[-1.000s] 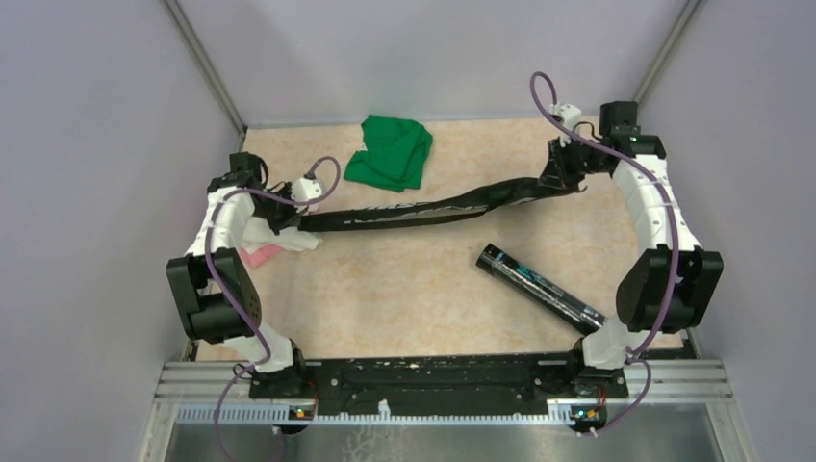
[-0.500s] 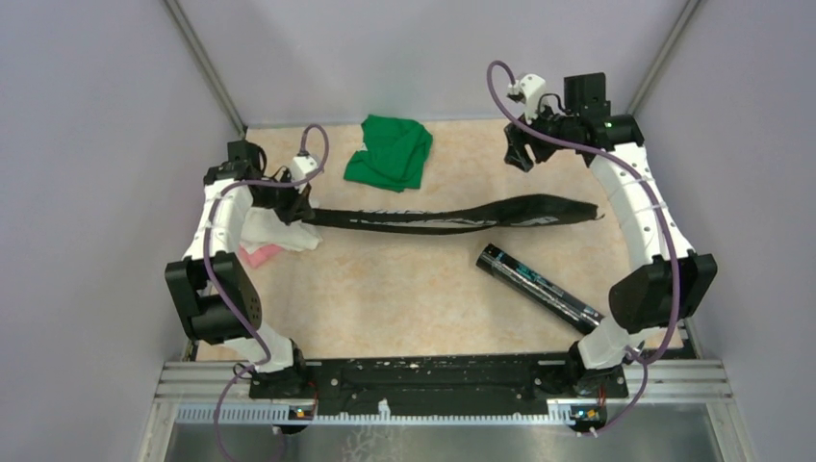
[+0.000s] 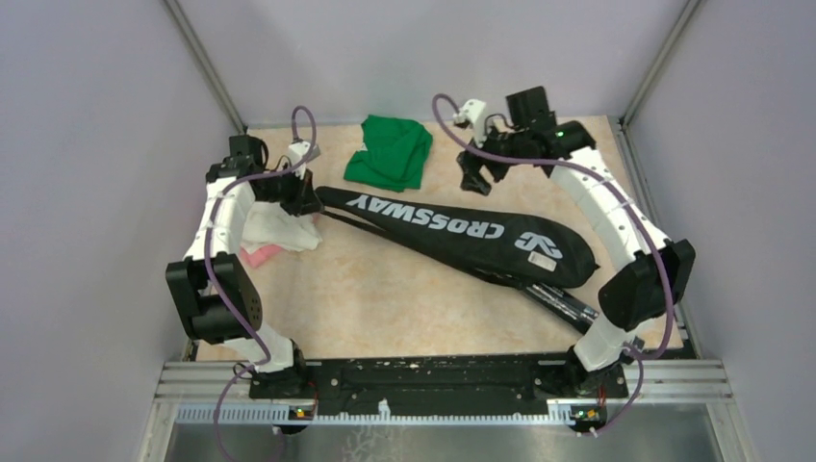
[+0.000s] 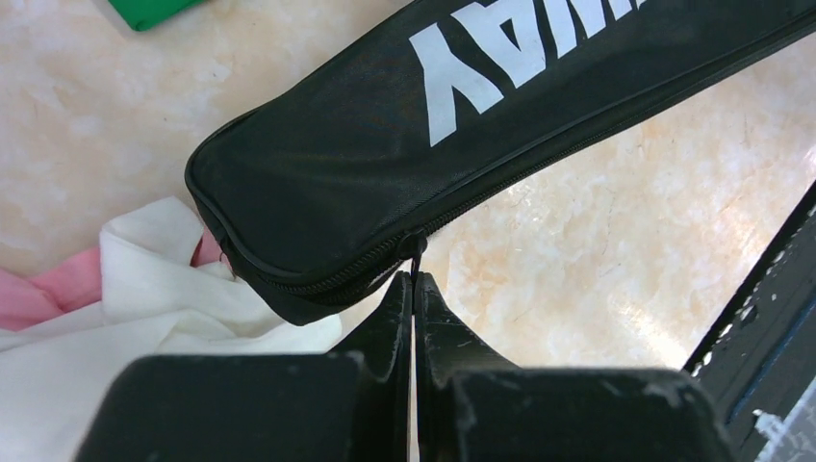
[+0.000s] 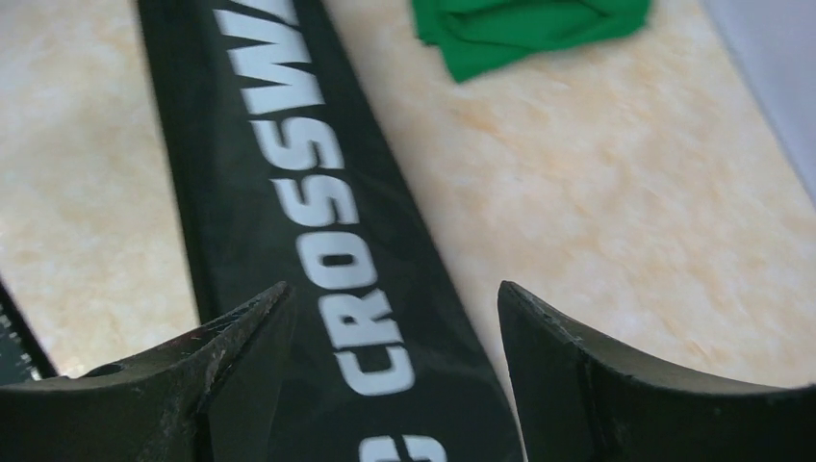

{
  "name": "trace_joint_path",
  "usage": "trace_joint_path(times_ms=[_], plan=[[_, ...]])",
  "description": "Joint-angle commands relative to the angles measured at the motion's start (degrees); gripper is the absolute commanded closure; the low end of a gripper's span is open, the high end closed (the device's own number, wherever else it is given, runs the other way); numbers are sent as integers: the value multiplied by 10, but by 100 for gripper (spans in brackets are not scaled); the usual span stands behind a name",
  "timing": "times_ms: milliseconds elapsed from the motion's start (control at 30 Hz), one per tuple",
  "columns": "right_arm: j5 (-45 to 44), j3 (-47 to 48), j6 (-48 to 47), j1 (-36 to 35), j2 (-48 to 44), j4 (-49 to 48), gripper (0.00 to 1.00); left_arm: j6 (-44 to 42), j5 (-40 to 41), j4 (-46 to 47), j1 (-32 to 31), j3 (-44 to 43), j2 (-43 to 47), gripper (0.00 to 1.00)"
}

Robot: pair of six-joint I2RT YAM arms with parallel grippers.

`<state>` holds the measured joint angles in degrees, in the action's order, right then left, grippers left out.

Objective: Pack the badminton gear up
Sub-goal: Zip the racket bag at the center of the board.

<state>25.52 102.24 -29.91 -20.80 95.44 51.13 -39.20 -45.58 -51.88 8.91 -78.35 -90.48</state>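
Observation:
The black "CROSSWAY" racket bag (image 3: 452, 231) lies flat across the table, narrow end at the left and wide end at the right. At the narrow end my left gripper (image 3: 306, 200) is shut on the bag's zipper pull (image 4: 417, 252), its fingertips (image 4: 400, 289) pressed together. Above the bag (image 5: 289, 192), my right gripper (image 3: 473, 178) hovers near its middle, open (image 5: 395, 298) and holding nothing. The black tube (image 3: 568, 303) pokes out from under the wide end and is partly covered.
A green cloth (image 3: 390, 152) lies at the back centre, close to the right gripper. White and pink cloths (image 3: 279, 236) sit bunched beside the left arm, touching the bag's narrow end (image 4: 144, 298). Grey walls enclose the table.
The right gripper opened and let go of the bag, then swung left along the back. The bag dropped flat and now covers part of the tube. The left gripper kept its grip.

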Motion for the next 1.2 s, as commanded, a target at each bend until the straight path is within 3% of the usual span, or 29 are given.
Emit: trace_joint_path(times_ms=[0,100,300,700,833,1033,1067,1167], plan=[[41,-63,9,-81,-5,-69,24,63,-38,30,-4,-19,20,100],[31,-115,13,-137,-15,-135,23,79,-43,28,-4,-18,17,100],[-71,-186,5,-245,-10,-246,19,97,-52,34,-4,-10,22,100],[-273,-173,-4,-339,89,-324,24,100,-52,46,-4,1,42,100],[-317,-160,-11,-340,112,-331,42,84,-47,41,-4,5,47,100],[-337,-153,-22,-340,102,-315,95,-1,-11,24,-4,4,46,100],[-344,-154,-26,-339,96,-310,100,-24,-2,13,-4,0,41,100],[-368,-160,-46,-339,77,-298,100,-92,24,-37,-4,-18,26,100]])
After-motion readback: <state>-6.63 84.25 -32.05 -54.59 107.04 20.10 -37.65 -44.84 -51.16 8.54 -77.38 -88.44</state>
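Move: Back and to the right hand's left lies the racket bag's zipper edge beside the WAY letters, about 18 cm left, 6 cm back and some 14 cm below. The bag's narrow end, beside the left gripper, is roughly 35 cm left, 2 cm back and 10 cm down; the green cloth lies about 13 cm ahead, 19 cm left and 25 cm down. From the left hand, that stretch of zipper edge is about 17 cm right, 4 cm back and 5 cm lower. Sweeping left over the bag with open fingers, the right hand also drops and draws back about 10 cm, then turns forward some 5 cm while still sinking onto the zipper edge beside WAY. It tilts its left side down nearly 20 degrees and shuts its fingers, pinching the edge. The left hand keeps its pinch on the zipper pull, almost in place. ##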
